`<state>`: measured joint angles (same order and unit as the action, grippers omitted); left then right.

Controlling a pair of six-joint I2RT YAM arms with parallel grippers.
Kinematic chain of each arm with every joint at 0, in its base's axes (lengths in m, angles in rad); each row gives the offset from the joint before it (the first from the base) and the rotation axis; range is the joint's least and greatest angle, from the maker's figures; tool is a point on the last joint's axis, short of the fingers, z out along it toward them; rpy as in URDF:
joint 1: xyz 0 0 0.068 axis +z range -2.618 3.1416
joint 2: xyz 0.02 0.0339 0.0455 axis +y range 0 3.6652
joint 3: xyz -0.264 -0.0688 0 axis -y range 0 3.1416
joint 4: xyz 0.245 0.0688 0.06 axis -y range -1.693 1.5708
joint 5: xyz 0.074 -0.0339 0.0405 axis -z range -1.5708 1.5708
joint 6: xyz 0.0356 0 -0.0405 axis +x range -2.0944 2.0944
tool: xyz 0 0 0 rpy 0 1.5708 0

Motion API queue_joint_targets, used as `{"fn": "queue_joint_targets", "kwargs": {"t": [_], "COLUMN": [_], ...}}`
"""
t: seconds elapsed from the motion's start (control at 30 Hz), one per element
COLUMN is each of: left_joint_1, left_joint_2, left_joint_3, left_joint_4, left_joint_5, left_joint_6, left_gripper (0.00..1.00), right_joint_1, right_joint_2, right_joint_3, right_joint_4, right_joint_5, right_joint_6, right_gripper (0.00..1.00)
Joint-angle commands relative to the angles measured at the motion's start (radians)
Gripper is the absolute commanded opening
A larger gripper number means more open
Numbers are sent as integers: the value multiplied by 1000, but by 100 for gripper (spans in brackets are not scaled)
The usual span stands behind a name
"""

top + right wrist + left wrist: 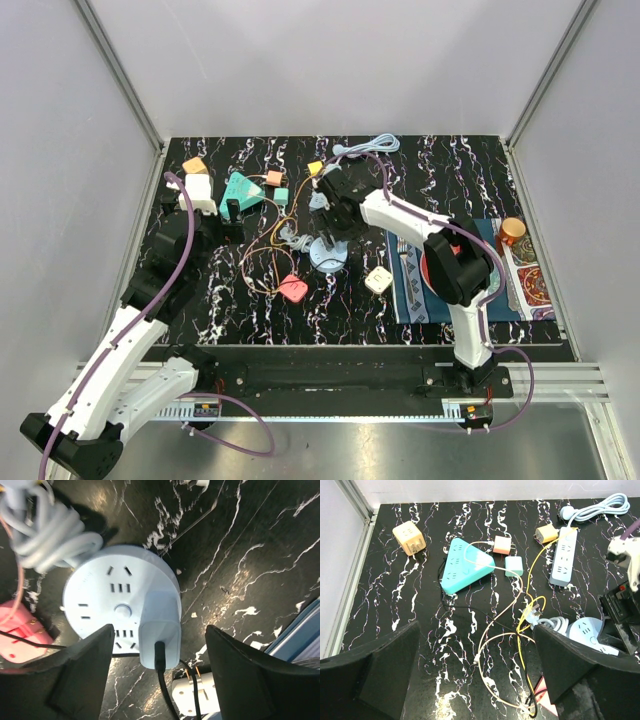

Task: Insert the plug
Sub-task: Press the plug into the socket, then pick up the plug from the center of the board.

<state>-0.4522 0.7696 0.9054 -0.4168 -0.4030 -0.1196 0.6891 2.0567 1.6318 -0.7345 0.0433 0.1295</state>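
A white plug (pixel 160 630) with a black cable sits pressed into the round white socket hub (pixel 100 595), at the hub's right edge. My right gripper (pixel 159 652) hangs over it, open. Its fingers stand on either side of the plug with a clear gap to it. From above, the right gripper (pixel 335 215) is just behind the hub (pixel 328 258) at mid-table. My left gripper (pixel 477 670) is open and empty at the left (pixel 228 220), above loose cables. The hub (pixel 587 630) shows at that view's right edge.
A teal triangular power strip (pixel 462 565), an orange cube adapter (pixel 409 537) and a long grey strip (pixel 564 555) lie at the back. Tangled yellow and cream cables (pixel 520 630) cross the middle. A pink adapter (pixel 293 289), a white cube adapter (pixel 378 279) and a blue mat (pixel 410 270) lie nearer.
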Motion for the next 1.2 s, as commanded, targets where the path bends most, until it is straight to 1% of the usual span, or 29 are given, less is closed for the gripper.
{"fn": "queue_joint_targets", "kwargs": {"t": [0.0, 0.07, 0.17, 0.3, 0.4, 0.43, 0.5, 0.53, 0.6, 0.63, 0.73, 0.83, 0.93, 1.17], "left_joint_1": [4, 4, 6, 4, 4, 6, 4, 6, 6, 6, 6, 4, 4, 6], "left_joint_2": [-4, -3, -1, 3, 7, 8, 10, 14, 16, 17, 17, 19, 19, 16], "left_joint_3": [-7, -7, -7, -8, -7, -7, -7, -7, -7, -5, -7, -5, -5, -7], "left_joint_4": [47, 47, 47, 47, 50, 50, 49, 50, 49, 49, 49, 49, 50, 50], "left_joint_5": [12, 13, 23, 39, 50, 58, 64, 70, 78, 84, 95, 102, 112, 112], "left_joint_6": [14, 14, 15, 17, 18, 18, 20, 20, 20, 20, 20, 24, 28, 32], "left_gripper": [99, 99, 99, 99, 99, 99, 99, 99, 99, 99, 99, 99, 99, 99], "right_joint_1": [10, 12, 12, 9, 7, 4, 0, -6, -16, -29, -46, -46, -46, -48], "right_joint_2": [-55, -93, -157, -246, -331, -377, -426, -470, -512, -545, -590, -596, -560, -445], "right_joint_3": [120, 135, 117, 40, -56, -116, -183, -252, -323, -392, -510, -590, -618, -589], "right_joint_4": [-39, -40, -39, -32, -14, -2, 12, 23, 37, 49, 82, 133, 167, 210], "right_joint_5": [12, 12, 16, 58, 85, 90, 105, 113, 135, 136, 98, 40, 24, -3], "right_joint_6": [-7, -8, -7, 10, 33, 47, 73, 84, 100, 117, 133, 128, 117, 58], "right_gripper": [82, 86, 89, 92, 93, 93, 93, 93, 94, 94, 95, 100, 100, 100]}}
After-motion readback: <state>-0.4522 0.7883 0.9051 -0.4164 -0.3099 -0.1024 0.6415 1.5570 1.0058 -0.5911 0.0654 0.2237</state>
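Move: The white square plug lies about 8 cm back and 9 cm to the right of the right hand, some 4 cm lower. The blue plug, already let go, stands directly between the open fingers; the round socket's middle is about 3 cm left and 2 cm back, 4 cm down. The cable coil lies roughly 9 cm straight left of this hand, 5 cm lower. From the left hand the white square plug is some 35 cm right, 2 cm back and 27 cm below. The blue plug is left standing in the round socket as the right hand, fingers spreading from mostly to fully open, lifts clear about 11 cm. It then swings back and right, roughly 10 cm each way, sinking to its starting height close above the white square plug; its wrist tilts forward-up about 12 degrees on the rise and levels back out. ##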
